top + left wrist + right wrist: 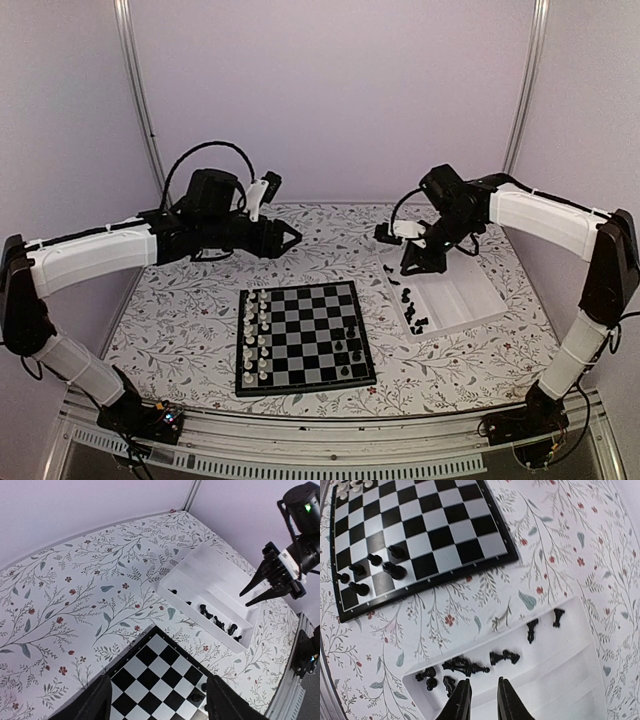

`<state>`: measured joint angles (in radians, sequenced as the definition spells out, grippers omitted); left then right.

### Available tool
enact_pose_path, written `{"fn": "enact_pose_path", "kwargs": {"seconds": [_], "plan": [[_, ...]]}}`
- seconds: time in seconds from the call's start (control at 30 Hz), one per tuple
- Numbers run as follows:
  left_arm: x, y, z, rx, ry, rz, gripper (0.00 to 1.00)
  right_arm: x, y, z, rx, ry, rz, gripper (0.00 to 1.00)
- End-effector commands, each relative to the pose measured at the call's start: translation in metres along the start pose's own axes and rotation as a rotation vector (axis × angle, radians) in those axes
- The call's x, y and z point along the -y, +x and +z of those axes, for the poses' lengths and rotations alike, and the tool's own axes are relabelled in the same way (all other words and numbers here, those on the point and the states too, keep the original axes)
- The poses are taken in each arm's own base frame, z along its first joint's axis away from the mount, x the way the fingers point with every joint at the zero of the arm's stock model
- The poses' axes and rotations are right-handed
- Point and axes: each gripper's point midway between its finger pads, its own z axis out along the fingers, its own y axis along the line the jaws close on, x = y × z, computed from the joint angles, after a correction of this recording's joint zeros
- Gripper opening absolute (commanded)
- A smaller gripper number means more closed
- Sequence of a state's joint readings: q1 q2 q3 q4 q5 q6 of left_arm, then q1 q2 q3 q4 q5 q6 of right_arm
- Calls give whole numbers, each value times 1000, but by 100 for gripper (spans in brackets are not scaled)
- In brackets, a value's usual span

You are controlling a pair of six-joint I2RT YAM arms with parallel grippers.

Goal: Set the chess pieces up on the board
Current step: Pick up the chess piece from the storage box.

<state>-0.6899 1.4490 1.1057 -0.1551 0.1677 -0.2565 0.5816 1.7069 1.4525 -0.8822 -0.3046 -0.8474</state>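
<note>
The board (305, 330) lies in the middle of the table, with white chessmen (255, 335) lined along its left side. A few black chess pieces (348, 348) stand near its right edge; the right wrist view shows them upright on the board (445, 530) at its near corner (375, 567). Several more black pieces (470, 665) lie toppled in the white tray (560, 680). My right gripper (484, 681) hovers well above them, fingers a narrow gap apart and holding nothing. My left gripper (159, 677) hangs wide open and empty above the board's far corner (155, 680).
The ridged white tray (465, 295) sits right of the board, its pieces (410, 310) bunched along the left trough. The left wrist view shows the right gripper (247, 592) above the tray (210, 575). A floral cloth covers the table, with walls behind.
</note>
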Motion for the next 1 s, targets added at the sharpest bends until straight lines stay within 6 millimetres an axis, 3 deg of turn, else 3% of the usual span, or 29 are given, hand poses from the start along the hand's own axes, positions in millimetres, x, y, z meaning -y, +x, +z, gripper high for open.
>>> {"fn": "enact_pose_path", "kwargs": {"seconds": [0.0, 0.13, 0.27, 0.43, 0.77, 0.97], "plan": [[26, -12, 21, -7, 74, 52, 66, 0, 45, -3, -27, 14, 92, 20], [39, -7, 44, -49, 110, 61, 65, -10, 86, 9, -105, 16, 103, 20], [52, -3, 64, -83, 126, 77, 65, -11, 102, 24, -136, 21, 105, 20], [59, 3, 73, -117, 121, 93, 64, 3, 99, 43, -132, 17, 169, 20], [52, 5, 67, -127, 78, 94, 64, 46, 81, 67, -113, 68, 285, 20], [50, 13, 65, -143, 69, 84, 64, 58, 76, 83, -122, 36, 367, 20]]}}
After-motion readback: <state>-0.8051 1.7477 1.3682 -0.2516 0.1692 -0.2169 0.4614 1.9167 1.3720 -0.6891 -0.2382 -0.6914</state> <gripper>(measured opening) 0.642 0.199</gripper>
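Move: In the storage box, the black rook at its far end lies about 15 cm ahead of the right hand, 2 cm to its left and 14 cm below. At that same level, a second lying piece is some 10 cm ahead and 1 cm left, a crossed pair about 5 cm ahead and 2 cm right, and the nearer heap 1 cm back and 2 cm right. From the left hand, the rook is roughly 13 cm ahead, 22 cm right and 21 cm below. Dropping about 10 cm into the box area, the right hand first swings some 8 cm right and slightly back, then turns forward, running about 8 cm low past the crossed pair towards the rook and edging left. It turns clockwise as it goes, its narrow finger gap unchanged and empty. The left hand drifts about 8 cm right above the table and sinks 4 cm, fingers still open. ##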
